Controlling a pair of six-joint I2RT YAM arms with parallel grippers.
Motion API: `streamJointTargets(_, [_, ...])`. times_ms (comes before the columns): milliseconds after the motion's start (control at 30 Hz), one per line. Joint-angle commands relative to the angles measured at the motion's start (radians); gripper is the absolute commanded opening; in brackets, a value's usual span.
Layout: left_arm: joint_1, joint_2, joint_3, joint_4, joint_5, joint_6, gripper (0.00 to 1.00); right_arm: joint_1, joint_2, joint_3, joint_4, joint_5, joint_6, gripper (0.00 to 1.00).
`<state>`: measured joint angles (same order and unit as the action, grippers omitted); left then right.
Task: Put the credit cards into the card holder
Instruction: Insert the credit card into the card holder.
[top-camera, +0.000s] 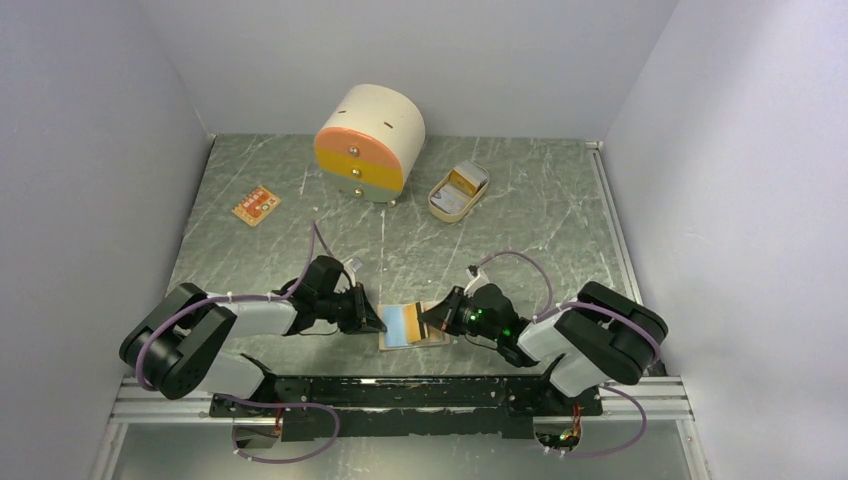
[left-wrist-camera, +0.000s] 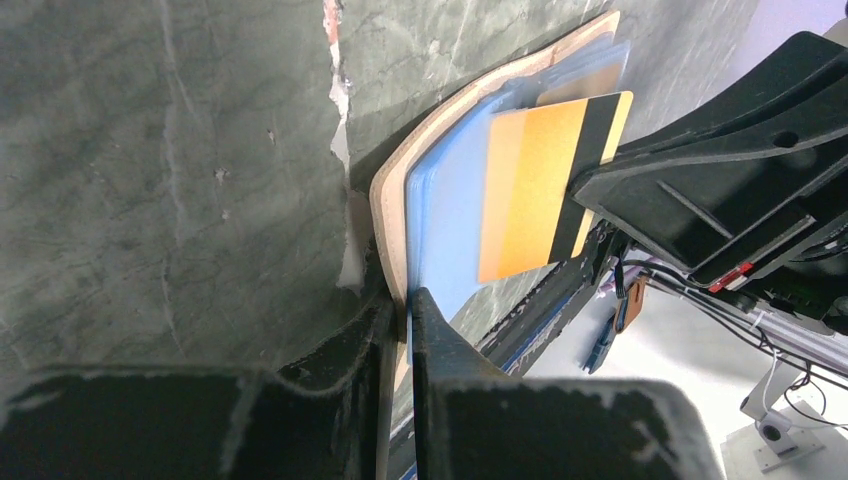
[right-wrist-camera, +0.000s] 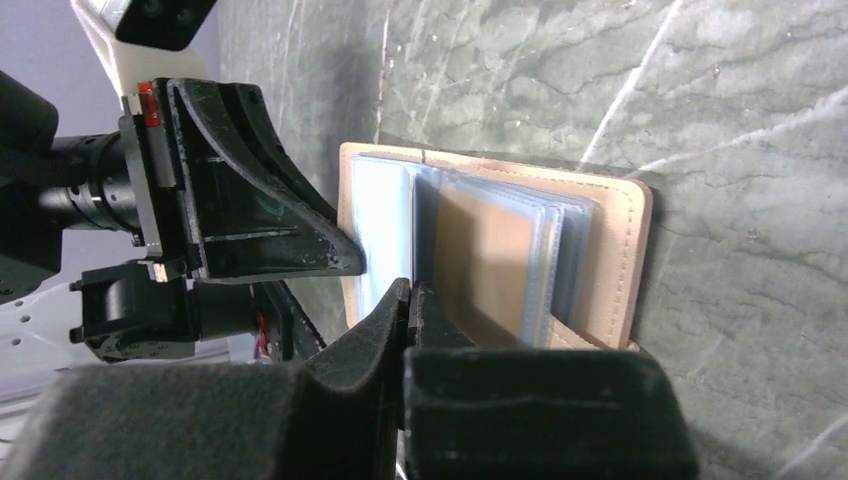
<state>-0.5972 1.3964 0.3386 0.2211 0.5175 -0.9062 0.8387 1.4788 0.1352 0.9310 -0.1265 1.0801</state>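
Note:
The tan card holder (top-camera: 408, 326) lies open on the table between my two arms, its clear blue-tinted sleeves fanned out (right-wrist-camera: 560, 255). My left gripper (left-wrist-camera: 403, 300) is shut on the holder's left edge, pinching the tan cover (left-wrist-camera: 392, 215) and a blue sleeve together. A yellow-orange credit card (left-wrist-camera: 530, 190) with a black stripe lies over the blue sleeves, its striped end under my right gripper. My right gripper (right-wrist-camera: 411, 290) is shut on that card at the holder's sleeves. More cards show in the oval tray (top-camera: 459, 190).
A round cream drawer box (top-camera: 370, 140) with an orange-yellow front stands at the back. The beige oval tray sits to its right. A small orange packet (top-camera: 256, 206) lies at the back left. The table's front rail (top-camera: 400, 392) runs just in front of the holder.

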Motion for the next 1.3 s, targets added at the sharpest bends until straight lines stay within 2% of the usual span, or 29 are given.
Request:
streamJointTargets(0, [0.004, 0.003, -0.015, 0.039, 0.008, -0.006, 0.15, 0.009, 0.036, -0.009, 0.033, 0.009, 0.014, 0.02])
streamJointTargets(133, [0.004, -0.003, -0.016, 0.035, 0.008, -0.008, 0.15, 0.018, 0.035, 0.013, -0.031, 0.019, 0.005, 0.15])
streamJointTargets(433, [0.004, -0.030, -0.013, 0.020, 0.007, -0.009, 0.15, 0.051, -0.129, 0.102, -0.436, 0.141, -0.059, 0.38])
streamJointTargets(667, [0.004, -0.018, -0.019, 0.041, 0.019, -0.014, 0.09, 0.062, -0.198, 0.135, -0.571, 0.181, -0.094, 0.40])
streamJointTargets(1000, [0.002, -0.022, -0.018, 0.049, 0.031, -0.018, 0.09, 0.115, -0.144, 0.166, -0.537, 0.162, -0.082, 0.40])
streamJointTargets(1267, [0.001, -0.005, -0.013, 0.074, 0.063, -0.023, 0.18, 0.144, -0.075, 0.199, -0.474, 0.147, -0.092, 0.40])
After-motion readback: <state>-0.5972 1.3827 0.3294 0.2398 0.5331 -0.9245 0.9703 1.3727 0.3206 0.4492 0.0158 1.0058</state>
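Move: The right fingers already hold the orange card by its black-striped end. The card's middle lies about 2 cm to the left, 1 cm back and 1 cm below; the blue-edged clear sleeve it is entering is centred some 5 cm left, 1 cm back and 2 cm down. The open card holder beneath is centred about 2 cm left, 1 cm back and 3 cm down. From the left hand, the sleeve lies roughly 2 cm right, level fore and aft. Open the right gripper to a bit under half to let go of the card, dipping about 1 cm and coming back up while the fingers tip some 15 degrees steeper. Ease slightly right, then push the card's striped edge left about 2 cm with a fingertip, drawing back about 1 cm, towards the sleeve. Keep the left gripper in place on the holder's left edge. ##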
